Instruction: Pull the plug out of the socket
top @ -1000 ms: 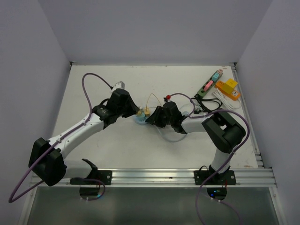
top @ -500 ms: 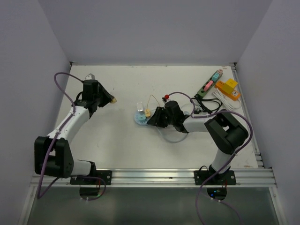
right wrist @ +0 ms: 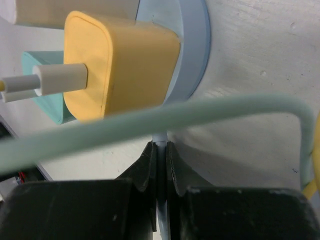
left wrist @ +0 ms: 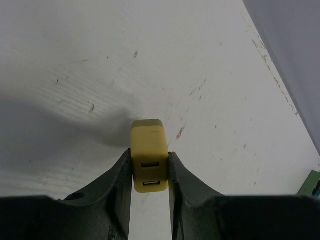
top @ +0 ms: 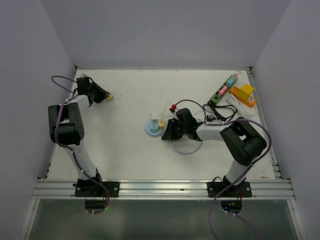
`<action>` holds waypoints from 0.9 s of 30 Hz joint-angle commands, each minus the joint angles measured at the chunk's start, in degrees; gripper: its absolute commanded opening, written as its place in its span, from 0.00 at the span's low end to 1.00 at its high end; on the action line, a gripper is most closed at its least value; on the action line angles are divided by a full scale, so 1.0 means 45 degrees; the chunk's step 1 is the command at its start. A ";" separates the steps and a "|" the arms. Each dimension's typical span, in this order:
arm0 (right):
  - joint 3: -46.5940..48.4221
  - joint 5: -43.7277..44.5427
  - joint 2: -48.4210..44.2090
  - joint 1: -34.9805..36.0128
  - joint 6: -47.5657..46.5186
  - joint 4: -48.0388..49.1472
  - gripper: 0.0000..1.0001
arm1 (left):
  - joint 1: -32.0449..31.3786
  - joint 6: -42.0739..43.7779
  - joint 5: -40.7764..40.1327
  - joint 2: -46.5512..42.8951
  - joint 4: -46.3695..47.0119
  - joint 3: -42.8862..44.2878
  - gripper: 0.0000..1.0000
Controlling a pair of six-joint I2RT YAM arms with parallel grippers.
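Note:
The socket is a round pale blue disc in the middle of the table, with an orange plug and a white one still standing in it. My left gripper is at the far back left, shut on a yellow plug with two USB slots, clear of the socket. My right gripper lies low beside the socket, shut on a thin pale blue piece coming off the socket's base. In the right wrist view the orange plug carries a yellow cable on a white connector, and a teal plug sits behind it.
A pale green cable crosses just in front of my right fingers. A green power strip, an orange box and loose white and black cables lie at the back right. The left wall stands close to my left gripper.
My left arm has swung from the socket to the far back left corner, carrying the yellow plug. My right gripper has closed on the socket's thin blue piece.

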 commanded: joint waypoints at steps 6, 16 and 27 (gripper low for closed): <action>-0.0178 0.0045 -0.0153 0.0027 -0.1020 -0.1835 0.00 | 0.0672 0.0411 0.0448 0.0973 0.0732 0.0953 0.67; -0.0003 0.0318 -0.0680 0.0027 -0.1137 -0.2186 0.10 | 0.0614 0.1291 -0.0313 -0.1447 -0.1124 -0.0394 0.98; -0.0315 0.0532 -0.1831 0.0027 -0.1137 -0.2343 0.45 | -0.2664 0.2405 -0.1154 -0.5510 -0.3312 -0.2386 0.98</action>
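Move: My left hand still holds the pulled-off plug just past its pads, about 1 cm ahead of and below the hand point, over bare table at the far left. The blue socket lies some 18 cm back from it, 25 cm to its right and 5 cm lower. My right hand still pinches the socket's cable. From there the socket's middle is about 5 cm ahead and 4 cm left, and the second yellow plug roughly 5 cm ahead and 2 cm left. I open my left fingers wide and let go of the plug while the hand eases a little left, forward and down. Then I swing that hand up, back and right, about 8 cm each way, away from the plug and towards the socket, turning slightly clockwise. My right hand creeps 2 cm back and right with the cable at first still pinched, then opens and frees it, rising slightly. ##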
